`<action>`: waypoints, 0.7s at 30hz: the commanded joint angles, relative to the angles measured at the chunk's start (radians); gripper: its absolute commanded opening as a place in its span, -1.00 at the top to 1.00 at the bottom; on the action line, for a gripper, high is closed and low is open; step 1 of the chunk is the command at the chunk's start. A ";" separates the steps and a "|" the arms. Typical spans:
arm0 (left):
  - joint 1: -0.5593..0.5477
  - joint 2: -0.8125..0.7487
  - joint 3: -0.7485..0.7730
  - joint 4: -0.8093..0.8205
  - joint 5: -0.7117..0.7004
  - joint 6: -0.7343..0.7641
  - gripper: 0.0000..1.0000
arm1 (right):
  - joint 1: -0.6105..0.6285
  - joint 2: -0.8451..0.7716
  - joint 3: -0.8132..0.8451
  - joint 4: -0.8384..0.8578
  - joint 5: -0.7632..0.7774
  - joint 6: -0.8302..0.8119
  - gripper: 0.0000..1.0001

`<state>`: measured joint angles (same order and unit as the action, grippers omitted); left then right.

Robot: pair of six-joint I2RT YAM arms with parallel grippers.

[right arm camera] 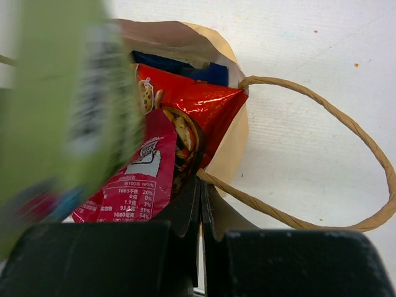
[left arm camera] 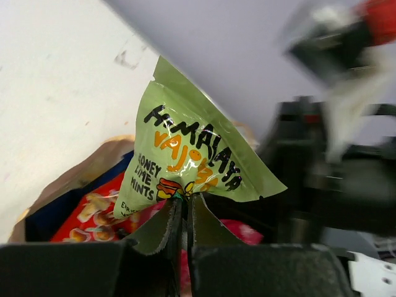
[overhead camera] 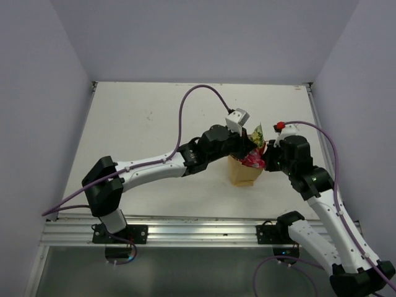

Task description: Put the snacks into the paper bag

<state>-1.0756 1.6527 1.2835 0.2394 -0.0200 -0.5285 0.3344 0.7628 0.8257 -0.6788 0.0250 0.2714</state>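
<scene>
The tan paper bag (overhead camera: 242,174) stands mid-table between both arms. My left gripper (left arm camera: 184,201) is shut on the bottom edge of a small green mint packet (left arm camera: 192,154) and holds it just above the bag's mouth (overhead camera: 256,134). Inside the bag sit a red packet (right arm camera: 198,105), a pink one (right arm camera: 136,185) and a blue one (right arm camera: 179,68). My right gripper (right arm camera: 201,182) is shut on the bag's rim where a loop handle (right arm camera: 346,124) joins it. In the right wrist view the green packet (right arm camera: 62,111) is a blur at the left.
The white table (overhead camera: 142,124) is walled on the left, back and right. An aluminium rail (overhead camera: 185,232) runs along the near edge by the arm bases. The right arm's wrist (left arm camera: 334,154) sits close beside the green packet.
</scene>
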 commanded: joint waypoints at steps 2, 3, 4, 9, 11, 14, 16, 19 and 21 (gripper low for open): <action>0.031 0.107 0.065 -0.195 -0.073 -0.047 1.00 | 0.009 0.000 -0.005 0.004 -0.043 -0.006 1.00; 0.031 0.126 0.085 -0.215 -0.078 -0.051 1.00 | 0.009 0.001 -0.004 0.001 -0.043 -0.006 1.00; 0.029 0.134 0.092 -0.236 -0.089 -0.056 1.00 | 0.009 0.001 -0.003 0.001 -0.043 -0.006 1.00; 0.031 0.174 0.195 -0.452 -0.116 -0.082 1.00 | 0.009 0.001 -0.003 0.002 -0.040 -0.006 1.00; 0.031 0.180 0.224 -0.501 -0.113 -0.087 1.00 | 0.009 0.001 -0.003 0.001 -0.040 -0.006 1.00; 0.029 0.176 0.276 -0.583 -0.107 -0.087 1.00 | 0.009 0.001 -0.003 0.001 -0.039 -0.005 1.00; 0.029 0.176 0.301 -0.650 -0.103 -0.082 1.00 | 0.009 0.000 -0.003 0.002 -0.037 -0.006 1.00; 0.029 0.214 0.379 -0.773 -0.098 -0.061 1.00 | 0.009 0.001 -0.003 0.001 -0.036 -0.006 1.00; 0.029 0.255 0.430 -0.821 -0.084 -0.044 1.00 | 0.009 0.001 -0.003 0.001 -0.036 -0.005 1.00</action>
<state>-1.0428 1.8530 1.6348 -0.4076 -0.1188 -0.5903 0.3397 0.7635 0.8257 -0.6720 0.0082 0.2687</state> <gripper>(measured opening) 0.044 0.007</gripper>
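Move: The left gripper already holds the green mint packet. From it the paper bag's mouth has its middle about 10 cm below, some 3 cm ahead and 1 cm to the left. The pink packet on top in the bag lies about 10 cm below and 1 cm ahead; the right gripper, on the bag's right rim, is some 5 cm right, 1 cm back and 10 cm lower. From the right gripper the mouth's middle is about 4 cm ahead, 6 cm left and level. Bring the left gripper quickly down about 8 cm and some 3 cm forward to the paper bag's mouth, keeping the mint packet pinched. Then hold that height, easing about 2 cm left, while the wrist goes on tipping the fingers down, nearly 30 degrees in all. Keep the right gripper still and shut on the bag's right rim. ##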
